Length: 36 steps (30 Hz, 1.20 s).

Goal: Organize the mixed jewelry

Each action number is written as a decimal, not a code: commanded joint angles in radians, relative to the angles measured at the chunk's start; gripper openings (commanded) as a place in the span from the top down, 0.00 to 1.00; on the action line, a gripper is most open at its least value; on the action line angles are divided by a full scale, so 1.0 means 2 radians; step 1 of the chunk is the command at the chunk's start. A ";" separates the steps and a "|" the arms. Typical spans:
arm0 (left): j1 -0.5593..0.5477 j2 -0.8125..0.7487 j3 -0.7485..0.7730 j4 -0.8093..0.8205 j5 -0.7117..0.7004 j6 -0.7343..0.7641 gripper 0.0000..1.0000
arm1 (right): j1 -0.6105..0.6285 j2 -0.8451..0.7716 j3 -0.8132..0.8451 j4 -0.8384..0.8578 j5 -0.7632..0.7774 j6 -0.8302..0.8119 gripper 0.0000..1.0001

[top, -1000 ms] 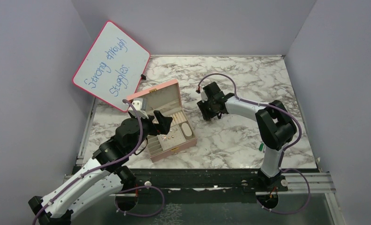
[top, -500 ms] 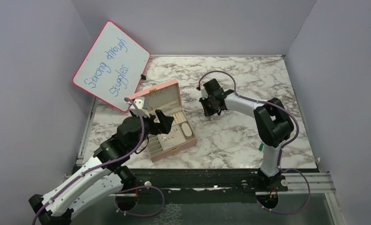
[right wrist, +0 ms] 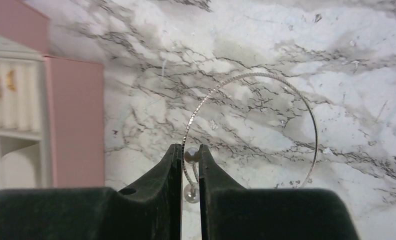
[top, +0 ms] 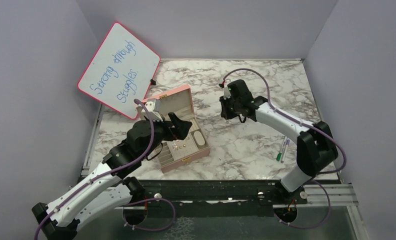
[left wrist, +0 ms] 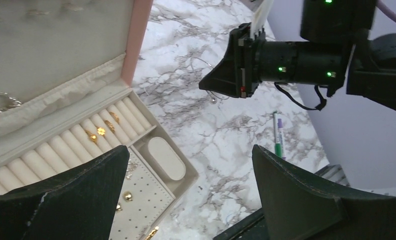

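Observation:
My right gripper is shut on a thin silver hoop. Its pearl bead is pinched between the fingertips, and the loop hangs out over the marble. In the top view this gripper sits right of the pink box. The box stands open. Gold rings sit in its cream ring rolls and gold studs on its perforated panel. My left gripper hovers open over the box's right end, holding nothing; the top view shows it above the box.
A green-and-white pen lies on the marble by the right arm's elbow. A pink-framed whiteboard leans at the back left behind the box lid. Grey walls enclose the table on three sides.
My right gripper closed on the hoop's bead and rose, with its elbow swinging right and uncovering the pen. The left arm edged slightly toward the box.

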 commanded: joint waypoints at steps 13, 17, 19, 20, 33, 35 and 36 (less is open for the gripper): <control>0.001 0.064 0.007 0.118 0.057 -0.186 0.06 | 0.023 -0.254 -0.158 0.181 -0.369 0.027 0.84; 0.000 0.091 0.006 0.124 0.078 -0.200 0.07 | 0.051 -0.279 -0.176 0.223 -0.420 0.034 0.83; 0.001 0.105 0.007 0.128 0.089 -0.203 0.12 | 0.065 -0.282 -0.176 0.228 -0.421 0.033 0.83; 0.001 0.112 0.008 0.129 0.097 -0.203 0.16 | 0.069 -0.282 -0.176 0.230 -0.421 0.033 0.83; 0.000 0.111 0.004 0.114 0.111 -0.218 0.84 | 0.085 -0.245 -0.164 0.227 -0.382 0.027 0.82; 0.001 0.110 0.005 0.111 0.111 -0.214 0.94 | 0.085 -0.244 -0.161 0.227 -0.376 0.029 0.82; 0.001 0.110 0.006 0.110 0.110 -0.211 0.99 | 0.085 -0.245 -0.160 0.227 -0.373 0.031 0.81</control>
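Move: The necklace loop pinched in the right hand lies about 14 cm ahead of the left hand, 22 cm right and 17 cm below. The jewelry box is almost under the left hand, 2 cm ahead and 22 cm down; its oval pad is 5 cm ahead, 7 cm right. From the right hand, the open left fingers are some 12 cm back, 19 cm left and 17 cm up; the box is 10 cm back, 19 cm left, 5 cm down. Right hand carries the necklace back about 18 cm, up and left; left hand shifts right, pinching its loop. ##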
